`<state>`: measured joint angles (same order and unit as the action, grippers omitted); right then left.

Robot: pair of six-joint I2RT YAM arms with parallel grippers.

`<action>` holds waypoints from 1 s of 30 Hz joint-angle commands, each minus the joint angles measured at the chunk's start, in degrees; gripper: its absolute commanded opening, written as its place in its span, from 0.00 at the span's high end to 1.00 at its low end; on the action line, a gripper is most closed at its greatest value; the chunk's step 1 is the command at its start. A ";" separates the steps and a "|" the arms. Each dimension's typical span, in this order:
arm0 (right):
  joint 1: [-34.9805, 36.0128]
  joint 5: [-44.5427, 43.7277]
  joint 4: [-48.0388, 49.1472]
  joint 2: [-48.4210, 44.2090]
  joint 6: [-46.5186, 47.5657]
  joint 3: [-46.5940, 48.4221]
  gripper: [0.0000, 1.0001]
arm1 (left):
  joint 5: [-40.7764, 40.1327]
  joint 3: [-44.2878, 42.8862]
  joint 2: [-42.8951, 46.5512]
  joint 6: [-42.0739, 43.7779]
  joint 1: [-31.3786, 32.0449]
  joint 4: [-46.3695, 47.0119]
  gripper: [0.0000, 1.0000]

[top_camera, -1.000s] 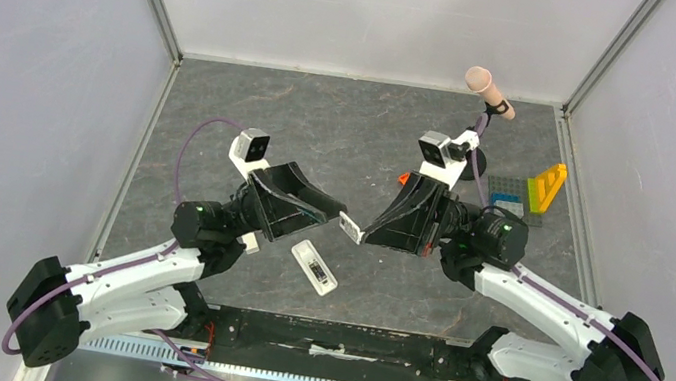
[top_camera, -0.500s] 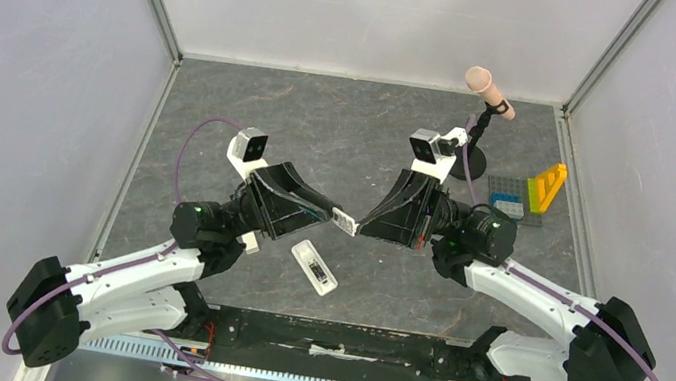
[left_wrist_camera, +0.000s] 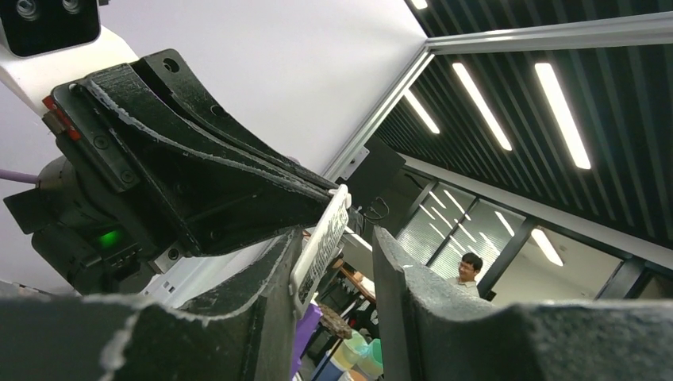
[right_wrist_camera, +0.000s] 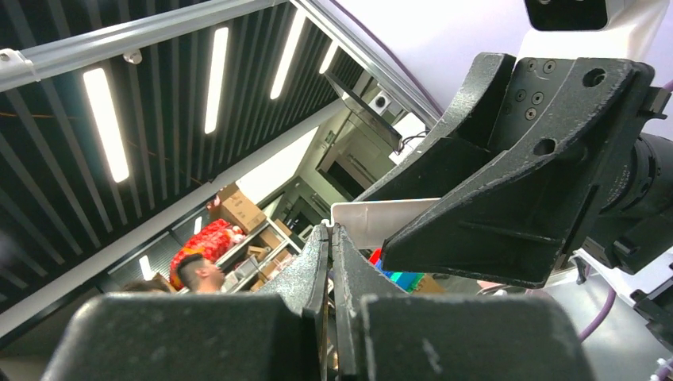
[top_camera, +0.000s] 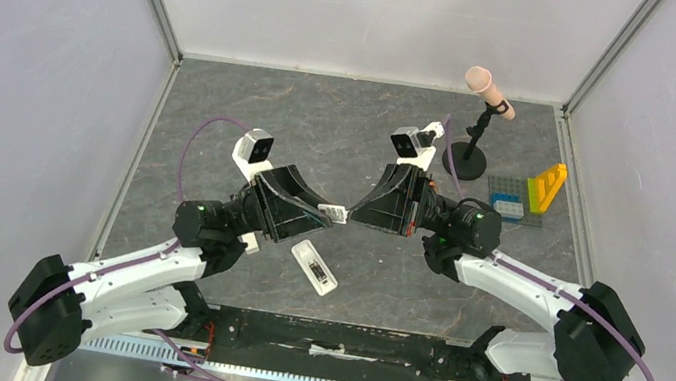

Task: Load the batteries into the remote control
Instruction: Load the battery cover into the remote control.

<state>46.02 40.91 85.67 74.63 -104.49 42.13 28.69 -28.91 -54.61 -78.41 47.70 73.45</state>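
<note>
A small thin white plate (top_camera: 336, 213) with print on one face hangs above the table's middle. My right gripper (top_camera: 350, 218) is shut on its edge, as the right wrist view shows at the right gripper (right_wrist_camera: 329, 228) and plate (right_wrist_camera: 381, 218). My left gripper (top_camera: 329, 216) meets it from the left. In the left wrist view the plate (left_wrist_camera: 324, 242) lies against one finger of the left gripper (left_wrist_camera: 340, 238), with a gap to the other. The white remote control (top_camera: 314, 268) lies below on the table, dark recess up. I cannot make out any batteries.
A microphone on a black stand (top_camera: 469, 155) is at the back right. Coloured toy bricks on a grey baseplate (top_camera: 520, 196) lie to its right. Metal frame posts and pale walls close in the table on three sides.
The right arm has carried the white plate to the left, into the left gripper's jaws. The left jaws have narrowed around it. The remote has not moved.
</note>
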 commanded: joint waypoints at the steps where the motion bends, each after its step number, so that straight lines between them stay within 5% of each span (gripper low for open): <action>1: -0.06 -1.53 16.51 -0.23 -2.32 0.51 1.00 | 1.93 -1.34 0.45 -2.43 0.20 3.39 0.61; 13: -0.05 -1.27 15.58 -2.65 -1.58 -1.06 1.00 | -0.41 0.54 1.18 -1.67 0.20 3.44 0.72; 16: -0.06 -0.75 13.69 -3.59 -0.65 -1.51 1.00 | -0.72 0.61 1.22 -1.48 0.20 3.20 0.98; 19: -0.05 0.14 9.34 -5.68 2.33 -2.79 0.96 | -1.10 0.65 1.75 -0.66 0.20 1.98 0.98; 25: -0.05 0.52 -13.02 -14.26 16.94 -5.39 0.61 | -1.91 0.02 6.88 5.24 0.18 -13.40 0.98; 30: -0.01 -1.29 -43.64 -21.36 35.47 -0.72 0.50 | -2.48 -0.68 11.45 8.53 0.20 -27.59 0.98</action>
<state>45.95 40.64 66.92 57.19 -86.41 36.95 27.07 -28.45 -45.74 -75.31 47.97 57.89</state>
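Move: The battery cover is in the air between the two grippers, its near end still pinched in the right fingertips and its far end between the open left fingers: its middle is about 2 cm to the right of the left hand, 1 cm ahead and 1 cm above. From the right hand it lies 2 cm left and 1 cm above. The open remote is far below the left hand, some 44 cm down, roughly 7 cm ahead and 2 cm left. Almost without travelling, the left hand shuts its half-open fingers on the end of the cover and pinches it, sinking only about 1 cm at the very end. Once they have closed, the right hand opens about halfway, lets go of the cover and draws off to the right and back, some 3.5 cm, its wrist turning about 15 degrees, fingertips up and clockwise. ##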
